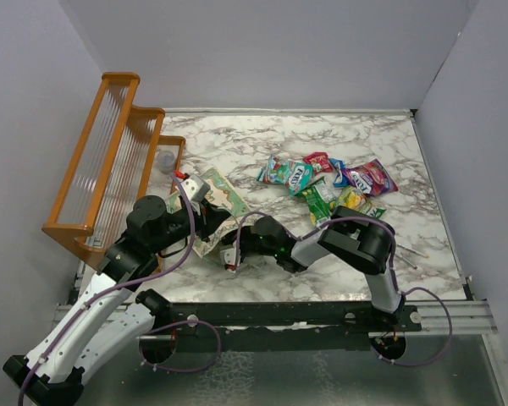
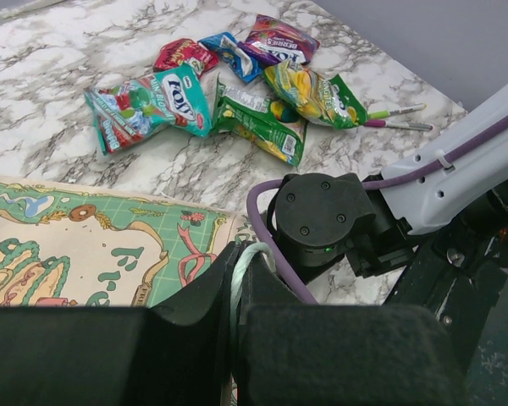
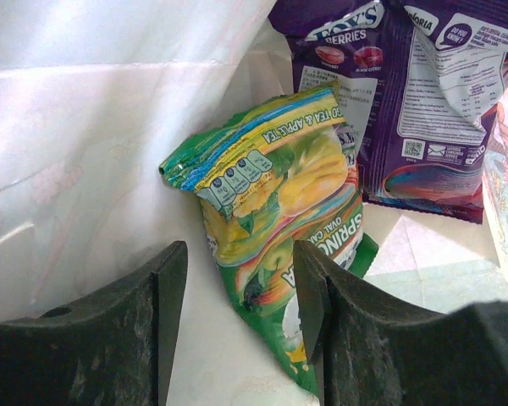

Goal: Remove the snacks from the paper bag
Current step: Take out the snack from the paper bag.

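The pale-green paper bag (image 1: pixel 213 203) lies on its side at the left of the table; its printed side shows in the left wrist view (image 2: pixel 93 245). My left gripper (image 2: pixel 237 262) is shut on the bag's white loop handle (image 2: pixel 245 254) and sits at the bag's near edge (image 1: pixel 207 224). My right gripper (image 3: pixel 241 288) is open inside the bag's white interior (image 3: pixel 85 169), reaching in from the right (image 1: pixel 230 247). A green-yellow snack packet (image 3: pixel 271 194) lies between its fingers and a purple packet (image 3: pixel 406 85) lies behind. Several snacks (image 1: pixel 326 179) lie piled on the table (image 2: pixel 237 85).
An orange wooden rack (image 1: pixel 110 161) stands along the left edge. Thin pink-and-green pens (image 2: pixel 394 117) lie right of the snack pile. The right arm's black joint (image 2: pixel 322 220) sits close beside the left gripper. Grey walls close the table in.
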Robot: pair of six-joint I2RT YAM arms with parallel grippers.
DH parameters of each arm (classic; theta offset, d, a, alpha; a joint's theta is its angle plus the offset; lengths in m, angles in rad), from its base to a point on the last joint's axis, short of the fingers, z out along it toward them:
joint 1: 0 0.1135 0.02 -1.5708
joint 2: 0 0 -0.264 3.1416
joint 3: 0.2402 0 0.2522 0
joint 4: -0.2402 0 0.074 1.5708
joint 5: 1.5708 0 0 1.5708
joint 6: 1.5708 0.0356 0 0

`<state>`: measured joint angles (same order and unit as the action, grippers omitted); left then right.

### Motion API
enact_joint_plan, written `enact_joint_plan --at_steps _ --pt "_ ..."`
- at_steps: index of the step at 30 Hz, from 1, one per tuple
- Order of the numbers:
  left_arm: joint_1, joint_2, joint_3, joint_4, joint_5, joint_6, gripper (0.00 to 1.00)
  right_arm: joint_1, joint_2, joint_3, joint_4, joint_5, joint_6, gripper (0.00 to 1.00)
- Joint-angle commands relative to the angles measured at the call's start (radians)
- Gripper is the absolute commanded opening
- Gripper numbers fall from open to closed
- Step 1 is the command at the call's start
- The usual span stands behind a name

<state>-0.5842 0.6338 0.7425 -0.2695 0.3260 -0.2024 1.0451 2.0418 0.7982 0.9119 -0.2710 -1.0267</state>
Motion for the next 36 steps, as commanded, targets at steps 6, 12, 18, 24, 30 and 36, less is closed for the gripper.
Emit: enact_joint_plan --at_steps 6,12,18,24,30,36 --pt "0.003 -0.014 0.037 0.037 0.017 -0.005 0.00 0.001 0.071 0.078 0.026 -0.053 0.000 0.50" --pt "0.003 -0.014 0.038 0.035 0.027 -0.013 0.00 0.000 0.112 0.142 0.041 -0.054 0.010 0.50" --pt "0.003 -0.006 0.031 0.055 0.037 -0.034 0.00 -0.003 0.165 0.215 -0.007 -0.054 0.016 0.41" --pt "0.003 -0.014 0.021 0.048 0.019 -0.034 0.00 -0.008 0.122 0.208 -0.023 -0.062 0.074 0.17" --pt "0.003 -0.033 -0.009 0.038 -0.009 -0.040 0.00 -0.009 0.016 0.169 -0.038 -0.074 0.156 0.01" --pt "0.003 -0.045 -0.021 0.031 -0.090 -0.055 0.00 -0.009 -0.098 0.120 -0.099 -0.091 0.207 0.01"
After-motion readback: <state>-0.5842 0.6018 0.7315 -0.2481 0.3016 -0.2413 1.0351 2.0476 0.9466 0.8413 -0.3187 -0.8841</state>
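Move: The green snack packet lies inside the bag just beyond the right hand's half-open fingers, about 5 cm to the left, 2 cm ahead and 2 cm lower. A purple snack packet lies behind it, about 10 cm left of the hand, 5 cm ahead and nearly level. From the left hand, already gripping the bag's handle, the green packet is roughly 10 cm left, 5 cm back and 22 cm below. The green packet's upper end is what the right hand takes: it reaches some 5 cm left and a little forward, deeper into the bag, shuts its half-open fingers on the foil there, then rises about 3.5 cm, easing back to the right as it tilts slightly. The left hand stays in place, keeping its hold on the bag's handle. ##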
